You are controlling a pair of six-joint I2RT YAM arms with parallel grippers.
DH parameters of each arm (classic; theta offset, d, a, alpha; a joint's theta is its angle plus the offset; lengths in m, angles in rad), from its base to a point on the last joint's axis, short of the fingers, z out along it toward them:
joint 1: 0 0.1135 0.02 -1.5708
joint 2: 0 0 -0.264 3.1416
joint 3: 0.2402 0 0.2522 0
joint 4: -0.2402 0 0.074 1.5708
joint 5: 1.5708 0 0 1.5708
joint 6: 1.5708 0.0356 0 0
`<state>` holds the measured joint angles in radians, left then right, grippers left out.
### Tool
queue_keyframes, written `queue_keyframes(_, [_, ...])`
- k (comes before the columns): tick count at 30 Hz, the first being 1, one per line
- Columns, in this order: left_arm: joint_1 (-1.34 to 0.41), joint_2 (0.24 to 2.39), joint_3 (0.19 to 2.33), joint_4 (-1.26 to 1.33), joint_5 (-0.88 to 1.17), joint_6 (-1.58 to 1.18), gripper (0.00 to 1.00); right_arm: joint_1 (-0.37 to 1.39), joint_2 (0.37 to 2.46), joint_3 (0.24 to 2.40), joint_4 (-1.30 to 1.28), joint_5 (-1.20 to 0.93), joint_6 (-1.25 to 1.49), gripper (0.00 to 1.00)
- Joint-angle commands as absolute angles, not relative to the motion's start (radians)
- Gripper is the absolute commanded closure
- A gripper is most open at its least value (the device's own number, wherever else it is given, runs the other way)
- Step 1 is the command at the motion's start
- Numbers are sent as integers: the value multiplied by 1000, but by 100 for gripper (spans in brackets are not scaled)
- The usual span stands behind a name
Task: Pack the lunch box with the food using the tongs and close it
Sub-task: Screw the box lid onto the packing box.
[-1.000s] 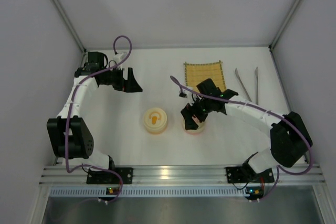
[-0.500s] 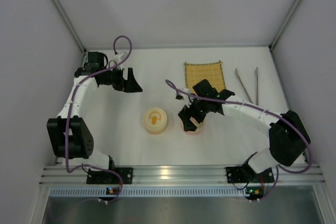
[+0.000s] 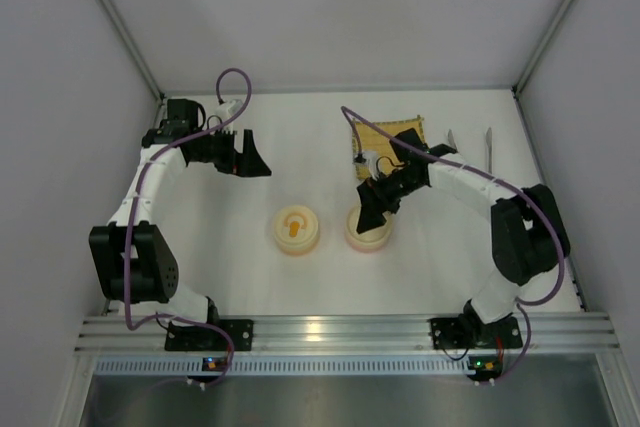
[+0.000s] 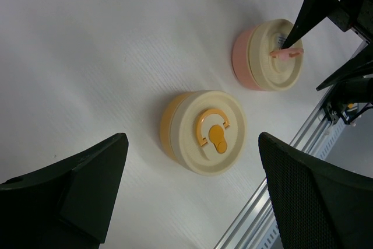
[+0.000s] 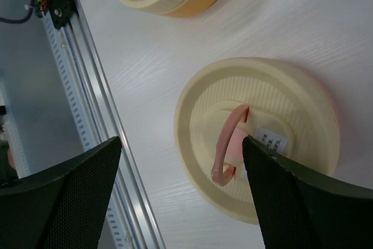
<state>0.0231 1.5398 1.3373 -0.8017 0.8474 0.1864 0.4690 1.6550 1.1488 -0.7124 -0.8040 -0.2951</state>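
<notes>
Two round lidded lunch boxes stand mid-table: an orange one [image 3: 295, 230] [image 4: 204, 132] and a pink one [image 3: 368, 232] [image 5: 262, 138]. The pink handle [image 5: 228, 144] on the pink box's lid stands upright. My right gripper [image 3: 372, 205] [image 5: 181, 141] hangs open over that lid, with one finger beside the handle and not gripping it. Far left of the boxes, my left gripper [image 3: 252, 161] [image 4: 192, 138] is wide open and holds nothing. The silvery tongs [image 3: 489, 155] lie at the far right, partly hidden by the right arm. No food shows in any view.
A yellow woven mat [image 3: 388, 137] lies behind the pink box, partly under the right arm. An aluminium rail [image 3: 320, 330] [image 5: 81, 91] runs along the near edge. Grey walls close in the table on the left, right and far sides.
The right arm has swung toward the far side and its gripper has drawn back from the pink box, so more of the lid shows. The left arm has not moved.
</notes>
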Motion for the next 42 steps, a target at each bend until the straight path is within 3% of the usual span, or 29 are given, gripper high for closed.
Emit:
queue_keyframes(1, [26, 1503, 1344, -785, 873, 201, 2, 402, 1713, 1186, -828, -920, -376, 16])
queue_keyframes(19, [28, 1508, 1339, -778, 882, 192, 2, 310, 1759, 1289, -979, -1074, -488, 26])
queue_keyframes(27, [26, 1503, 1333, -778, 879, 193, 2, 290, 1732, 1272, -858, -973, -391, 28])
queue_keyframes(30, [26, 1503, 1330, -776, 877, 195, 2, 272, 1684, 1236, -754, -925, -310, 40])
queue_keyframes(31, [26, 1500, 1327, -778, 877, 195, 2, 267, 1655, 1224, -740, -917, -298, 48])
queue_keyframes(34, [28, 1500, 1318, -782, 881, 202, 2, 268, 1588, 1197, -694, -913, -267, 62])
queue_keyframes(42, [26, 1503, 1313, -775, 888, 195, 2, 285, 1485, 1172, -634, -777, -222, 77])
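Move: The pink packing box with its lid on is right under the right hand, its middle about 3 cm ahead, 1 cm to the left and some 5 cm below; the open fingers straddle the lid's back part, the forward fingertip by the pink handle. The orange lidded box stands about 16 cm to the left of the pink box, level with it in depth, and the bamboo mat lies roughly 20 cm ahead of the right hand, 3 cm to its right and 9 cm below. From the left hand the pink box is about 22 cm right, 10 cm back and 15 cm down. The right hand stays low over the pink box's lid at first, working about 2 cm to the right with small shifts forward and back and tipping some 10 degrees, the fingers narrowing a little beside the pink handle. Then it leaves the lid, going forward and right and lifting, to end about 5 cm higher, 4 cm farther out and 4 cm farther right than it began, while the wrist swings round clockwise and the fingers close most of the way on nothing. ##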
